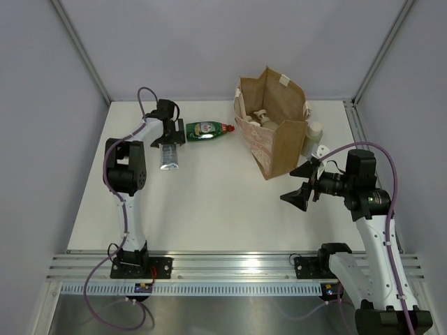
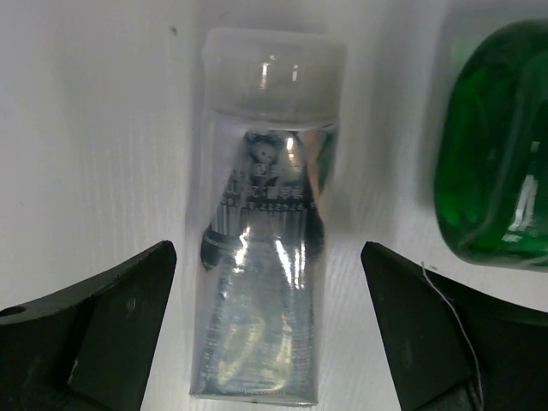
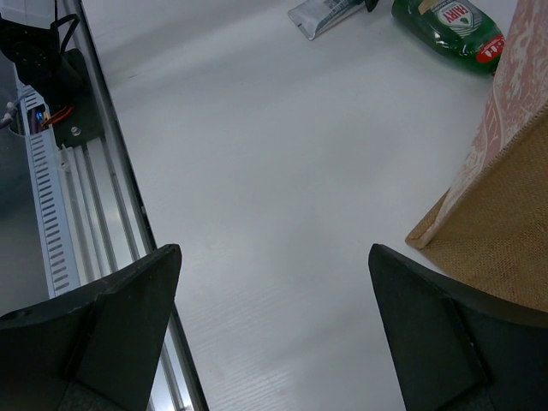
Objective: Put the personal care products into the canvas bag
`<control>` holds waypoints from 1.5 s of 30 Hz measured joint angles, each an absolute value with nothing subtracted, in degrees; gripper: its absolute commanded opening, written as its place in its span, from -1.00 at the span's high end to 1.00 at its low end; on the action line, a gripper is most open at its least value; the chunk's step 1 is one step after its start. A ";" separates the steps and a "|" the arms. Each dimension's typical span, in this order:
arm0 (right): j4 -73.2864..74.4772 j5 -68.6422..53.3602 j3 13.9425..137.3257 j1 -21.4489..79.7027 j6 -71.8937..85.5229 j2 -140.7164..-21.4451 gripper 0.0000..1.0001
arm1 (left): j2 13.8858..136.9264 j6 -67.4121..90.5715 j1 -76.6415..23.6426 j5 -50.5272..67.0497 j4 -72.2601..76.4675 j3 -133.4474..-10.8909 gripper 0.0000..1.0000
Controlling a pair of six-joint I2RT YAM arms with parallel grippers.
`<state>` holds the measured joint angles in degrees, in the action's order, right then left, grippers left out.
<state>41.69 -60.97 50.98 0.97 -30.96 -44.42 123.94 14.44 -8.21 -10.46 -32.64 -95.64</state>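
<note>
The silvery-white tube lies flat at the far left of the table. My left gripper is low over it and open, one finger on each side with a gap to the tube. The green bottle with a red cap lies just right of it. The canvas bag stands upright at the far right with pale bottles inside. A cream bottle stands behind the bag's right side. My right gripper hovers open and holds nothing, near the bag's front corner.
A metal rail runs along the table's near edge, carrying both arm bases. Grey enclosure walls close in the left, right and back sides. The white table lies between the two arms.
</note>
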 measured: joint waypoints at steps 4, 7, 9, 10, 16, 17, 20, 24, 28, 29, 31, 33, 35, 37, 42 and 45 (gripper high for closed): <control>41.69 -61.43 50.98 0.86 -31.05 -44.60 -0.99 | 125.47 14.48 -6.87 -9.91 -34.65 -96.25 -0.69; 41.69 -61.84 50.98 0.78 -31.07 -44.84 -0.99 | 125.99 13.85 -6.33 -8.69 -35.33 -97.30 -0.47; 41.67 -62.19 50.98 0.78 -31.05 -45.01 -0.99 | 126.08 13.76 -6.24 -7.33 -35.46 -97.30 -0.27; 41.67 -62.24 50.98 0.78 -31.05 -45.06 -0.99 | 126.08 13.74 -6.28 -6.72 -35.40 -97.17 -0.17; 41.69 -63.48 50.98 -1.56 -31.05 -45.08 -0.99 | 121.60 13.50 -6.26 -1.65 -31.03 -90.39 0.25; 41.69 -63.79 50.98 -1.58 -31.05 -45.15 -0.99 | 120.22 13.56 -6.20 -0.32 -30.70 -88.82 0.27; 43.46 -64.60 52.14 -1.67 -31.07 -47.03 -0.96 | 114.72 14.79 -6.13 5.61 -29.30 -81.30 0.31; 49.10 -65.76 59.55 -1.67 -31.73 -54.15 -0.89 | 104.16 18.85 -6.57 14.66 -25.71 -68.64 0.30; 50.59 -64.18 64.12 -0.71 -28.34 -59.20 -0.90 | 91.18 24.56 -9.23 23.66 -18.98 -55.61 0.29; 50.11 -61.98 64.29 0.82 -26.55 -59.59 -0.92 | 87.77 26.13 -10.85 25.43 -16.64 -52.38 0.29; 49.12 -57.32 64.29 6.17 -22.24 -59.79 -0.92 | 81.58 29.26 -15.49 28.12 -12.62 -46.87 0.28; 46.76 -52.34 64.03 11.99 -17.45 -59.70 -0.93 | 77.25 31.83 -20.45 29.41 -9.89 -43.53 0.28; 42.83 -48.77 62.78 16.12 -11.77 -59.29 -0.96 | 73.28 34.41 -26.00 30.30 -7.29 -40.95 0.28; 39.16 -44.53 61.12 17.21 -5.56 -58.74 -0.99 | 69.80 37.30 -30.61 30.13 -4.73 -39.11 0.27; 30.83 -37.23 58.37 18.81 7.53 -58.85 -0.99 | 65.28 42.57 -40.07 26.59 0.45 -38.59 0.27; 26.46 -36.80 58.26 20.03 13.80 -59.70 -0.99 | 65.49 44.27 -43.68 24.03 1.69 -39.53 0.26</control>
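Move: Right between the left hand's open fingers, some 2 cm below the hand point, lies the tube. The green bottle is about 15 cm to that hand's right and 6 cm farther out, and the canvas bag stands roughly 40 cm to its right, nearly level. From the right hand the tube is about 30 cm ahead, 40 cm left and 24 cm lower; the bag stands some 31 cm straight ahead of it. Sinking about a centimetre, the left hand pinches the tube around its middle, then sweeps it roughly 30 cm back, 26 cm right and 15 cm up, rolling over 50 degrees so the fingers swing from down to rightward. Later the right hand, fingers open, eases some 6 cm left and 5 cm forward to meet the tube, its wrist tipping. ##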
